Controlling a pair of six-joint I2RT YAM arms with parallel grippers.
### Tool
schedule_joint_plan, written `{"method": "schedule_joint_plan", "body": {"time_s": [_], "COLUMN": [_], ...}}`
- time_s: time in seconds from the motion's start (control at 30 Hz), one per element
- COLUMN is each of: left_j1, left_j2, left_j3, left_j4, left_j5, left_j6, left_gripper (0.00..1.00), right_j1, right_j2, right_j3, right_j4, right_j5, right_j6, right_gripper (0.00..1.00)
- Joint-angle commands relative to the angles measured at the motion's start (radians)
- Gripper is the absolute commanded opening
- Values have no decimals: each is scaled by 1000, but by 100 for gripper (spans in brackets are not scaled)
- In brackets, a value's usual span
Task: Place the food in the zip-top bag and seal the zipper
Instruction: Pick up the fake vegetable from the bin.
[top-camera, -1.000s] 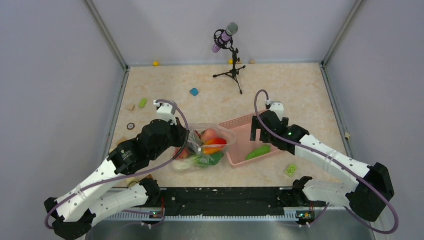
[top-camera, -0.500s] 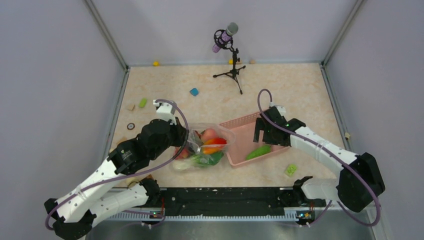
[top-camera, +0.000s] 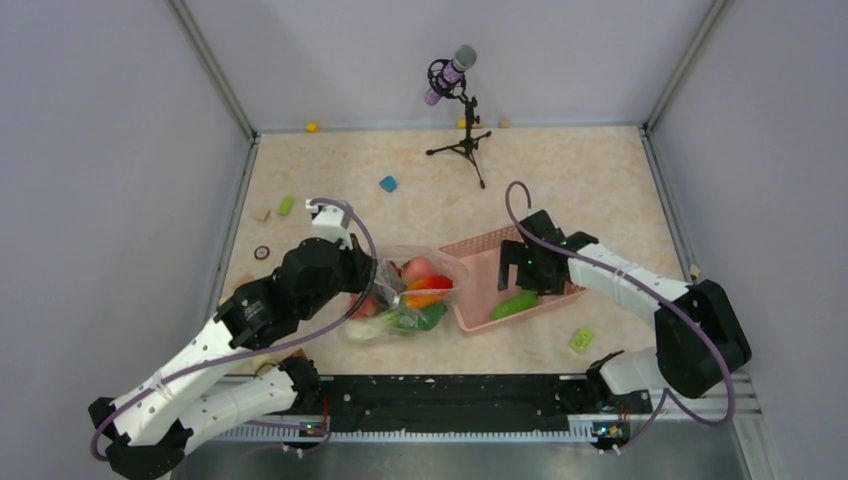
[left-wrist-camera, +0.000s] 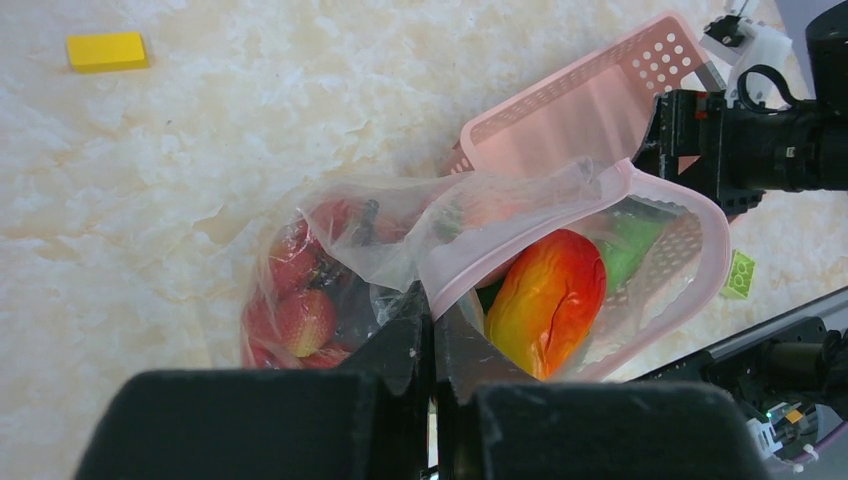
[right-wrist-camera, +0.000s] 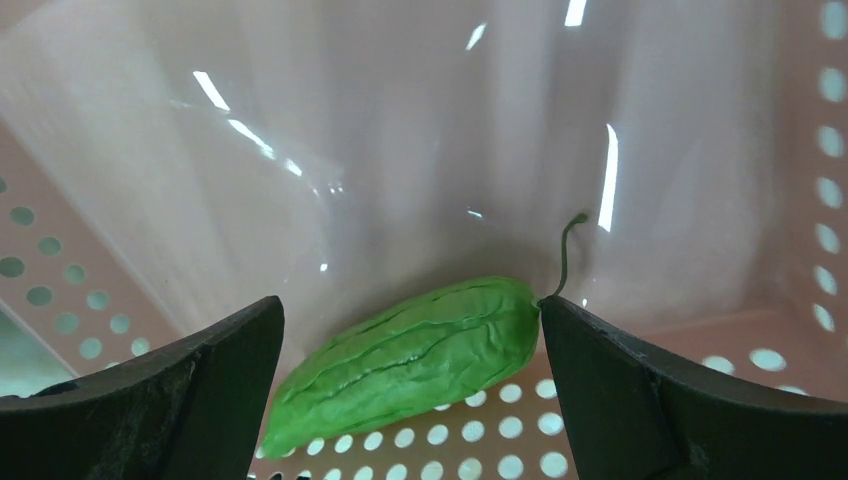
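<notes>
The zip-top bag (top-camera: 410, 292) lies left of the pink basket (top-camera: 472, 250) with its mouth gaping toward it. Inside are a red-yellow mango (left-wrist-camera: 545, 300), red berries (left-wrist-camera: 300, 318), a pink fruit (top-camera: 418, 268) and bok choy (top-camera: 385, 325). My left gripper (left-wrist-camera: 433, 318) is shut on the bag's mouth edge, where the zipper strip (left-wrist-camera: 530, 228) runs. A green cucumber (right-wrist-camera: 410, 360) lies on the basket floor (right-wrist-camera: 400, 150). My right gripper (right-wrist-camera: 410, 312) is open and low in the basket, a finger on each side of the cucumber, near its ends.
A microphone on a tripod (top-camera: 455, 100) stands at the back. Small blocks lie scattered: blue (top-camera: 388, 184), green (top-camera: 286, 205), another green (top-camera: 581, 339) near the front right, and a yellow one (left-wrist-camera: 106, 51). Walls close in three sides.
The right wrist has swung inward and dropped into the basket over the cucumber. The left arm and the bag have not moved.
</notes>
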Motion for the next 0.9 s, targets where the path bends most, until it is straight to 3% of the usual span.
{"method": "schedule_joint_plan", "body": {"time_s": [0.0, 0.4, 0.67, 0.87], "left_j1": [9, 12, 16, 27], "left_j2": [-14, -16, -20, -13], "left_j3": [25, 24, 24, 23], "left_j4": [27, 27, 29, 30], "left_j5": [-7, -3, 1, 6], "left_j6": [10, 10, 10, 10], "left_gripper": [0, 0, 0, 0], "right_j1": [-7, -7, 9, 17], "right_j2": [49, 6, -155, -125], "right_j3": [-12, -102, -114, -80], "right_j4": [91, 404, 361, 262], "right_j5": [-142, -380, -253, -210], "right_j6": [-25, -25, -85, -58], "right_gripper": [99, 99, 99, 99]}}
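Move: The green vegetable lies in the bin just under the right hand's open fingers, its middle about 2 cm left, 3 cm back and 3 cm below, with its stem end by the right-hand finger. The bin's left end wall is some 15 cm left and 3 cm back; the mango in the bag is about 21 cm left, neither ahead nor back, at a similar height. From the left hand the vegetable is roughly 34 cm right, level fore and aft, and 22 cm below. The vegetable gets a sideways nudge along the bin floor: the right hand, fingers kept wide open, sweeps about 6 cm left towards the bin's left end, dipping slightly and then levelling as its fingertips swing left some 20 degrees, the right-hand finger pushing at the stem end. It then rises about 5 cm, tips swinging forward, clear of the vegetable. The left hand keeps its pinch on the bag's rim. ##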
